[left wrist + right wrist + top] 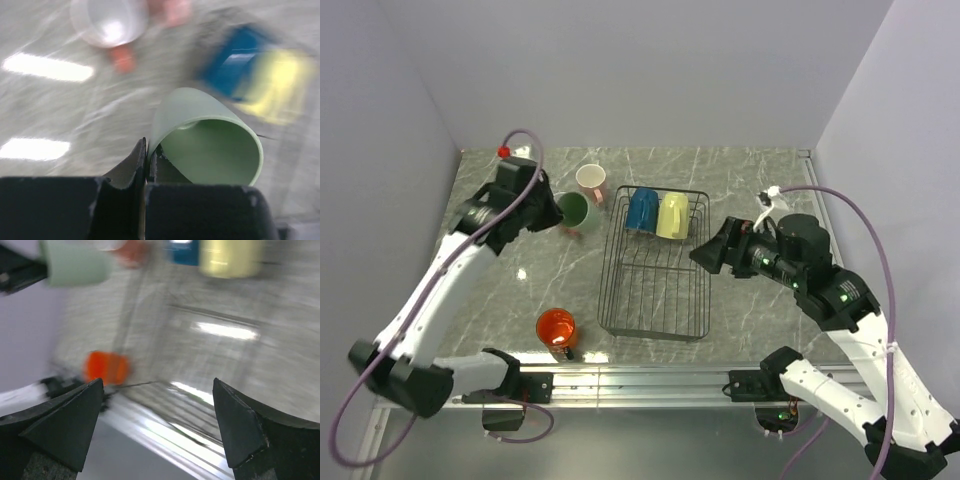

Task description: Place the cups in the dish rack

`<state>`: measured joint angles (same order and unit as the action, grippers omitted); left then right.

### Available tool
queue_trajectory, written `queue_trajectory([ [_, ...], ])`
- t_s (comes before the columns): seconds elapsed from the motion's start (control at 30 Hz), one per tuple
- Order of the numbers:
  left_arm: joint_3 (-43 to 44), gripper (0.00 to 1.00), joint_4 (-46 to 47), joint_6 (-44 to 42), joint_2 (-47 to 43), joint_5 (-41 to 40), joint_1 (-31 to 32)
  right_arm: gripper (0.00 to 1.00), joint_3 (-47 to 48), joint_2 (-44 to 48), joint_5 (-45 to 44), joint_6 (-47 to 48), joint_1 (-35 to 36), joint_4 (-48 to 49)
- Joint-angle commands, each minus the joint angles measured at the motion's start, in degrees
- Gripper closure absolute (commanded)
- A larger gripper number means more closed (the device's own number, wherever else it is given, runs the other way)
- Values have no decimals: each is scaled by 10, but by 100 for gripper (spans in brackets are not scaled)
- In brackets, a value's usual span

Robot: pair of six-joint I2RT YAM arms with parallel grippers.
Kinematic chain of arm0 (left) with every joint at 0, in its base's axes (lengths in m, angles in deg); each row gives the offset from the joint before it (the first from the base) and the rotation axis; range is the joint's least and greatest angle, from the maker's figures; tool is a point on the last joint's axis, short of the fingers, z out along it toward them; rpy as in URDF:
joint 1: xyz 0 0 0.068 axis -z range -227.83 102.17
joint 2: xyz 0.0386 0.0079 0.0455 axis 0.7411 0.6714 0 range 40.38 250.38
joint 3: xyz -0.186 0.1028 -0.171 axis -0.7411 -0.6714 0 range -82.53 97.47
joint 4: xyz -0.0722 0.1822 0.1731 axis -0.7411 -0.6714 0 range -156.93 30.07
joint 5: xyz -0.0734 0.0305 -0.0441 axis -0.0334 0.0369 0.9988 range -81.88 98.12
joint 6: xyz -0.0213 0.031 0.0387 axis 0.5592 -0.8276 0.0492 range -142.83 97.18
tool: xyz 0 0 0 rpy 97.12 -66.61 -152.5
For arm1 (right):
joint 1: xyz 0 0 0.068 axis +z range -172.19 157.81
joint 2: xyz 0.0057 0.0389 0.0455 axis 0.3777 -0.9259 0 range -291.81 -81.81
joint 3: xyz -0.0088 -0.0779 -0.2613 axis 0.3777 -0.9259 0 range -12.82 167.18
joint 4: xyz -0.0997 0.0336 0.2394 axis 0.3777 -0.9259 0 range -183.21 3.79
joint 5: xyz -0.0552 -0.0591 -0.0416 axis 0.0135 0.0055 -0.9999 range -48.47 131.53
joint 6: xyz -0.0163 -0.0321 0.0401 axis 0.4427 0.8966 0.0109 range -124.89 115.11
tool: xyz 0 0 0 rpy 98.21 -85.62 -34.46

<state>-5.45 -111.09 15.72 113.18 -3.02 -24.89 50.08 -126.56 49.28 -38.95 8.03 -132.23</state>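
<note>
The mint green cup [573, 212] is pinched by its rim in my left gripper [556, 216], left of the dish rack [655, 335]. In the left wrist view one finger sits inside the green cup [210, 142] and one outside, the left gripper [147, 152] shut on the wall. A blue cup [642, 208] and a pale yellow cup [672, 215] lie in the rack's far end. A pink cup [591, 182] stands behind the green one. An orange cup [556, 328] sits near the front edge. My right gripper [705, 256] hovers open at the rack's right side, and the right wrist view shows the right gripper [157, 386] holding nothing.
The rack's near half holds only bare wire. A metal rail [650, 380] runs along the table's front edge, just in front of the orange cup. Grey walls close in the table at the back and on both sides.
</note>
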Motion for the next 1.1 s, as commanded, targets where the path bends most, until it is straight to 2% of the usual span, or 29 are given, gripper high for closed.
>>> queue_trajectory([
  [0.0,32,100,96,-7,-63,166,1,4,-22,-19,193,-59,0,173],
  [0.03,28,100,112,2,-68,229,1,3,-27,-23,245,-78,0,204],
  [0.1,8,100,148,39,-83,276,0,3,-42,-32,286,-144,0,314],
  [0.13,-2,100,187,55,-90,329,1,3,-44,-34,300,-165,1,381],
  [0.23,-52,100,274,125,-121,397,1,2,-59,-48,319,-250,-1,482],
  [0.27,-77,100,339,164,-128,430,1,2,-63,-63,329,-285,-1,528],
  [0.37,-114,100,422,224,-150,457,1,2,-82,-85,336,-356,-1,624],
  [0.43,-128,100,444,242,-159,459,1,2,-94,-93,331,-380,-1,671],
  [0.73,-142,100,468,268,-180,459,1,2,-116,-90,313,-371,0,646],
  [0.9,-147,100,476,275,-180,472,1,2,-123,-102,309,-392,1,674],
  [1.07,-170,100,505,293,-185,476,1,2,-115,-130,306,-452,0,753],
])
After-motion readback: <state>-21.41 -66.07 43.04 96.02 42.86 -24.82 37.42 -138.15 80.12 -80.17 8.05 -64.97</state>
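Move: From the right hand, open and empty, the green cup is about 30 cm left, 12 ahead and 7 lower; of the racked cups, the yellow one is some 20 ahead, 9 left and 21 below, the blue one 8 farther left. The left hand already holds the green cup, its middle 3 ahead, 4 right and 3 below; the right gripper waits 34 right, 11 back and 5 above. Upward and to the right goes the left hand, about 16 and 12 cm, easing back some 8, keeping its pinch on the green cup's rim and swinging its fingers to point rightward. The open right hand comes to meet the cup, some 12 cm up and 11 left, its wrist rolling and swinging over 50 degrees so its fingers face the cup's base; they stay wide open. ##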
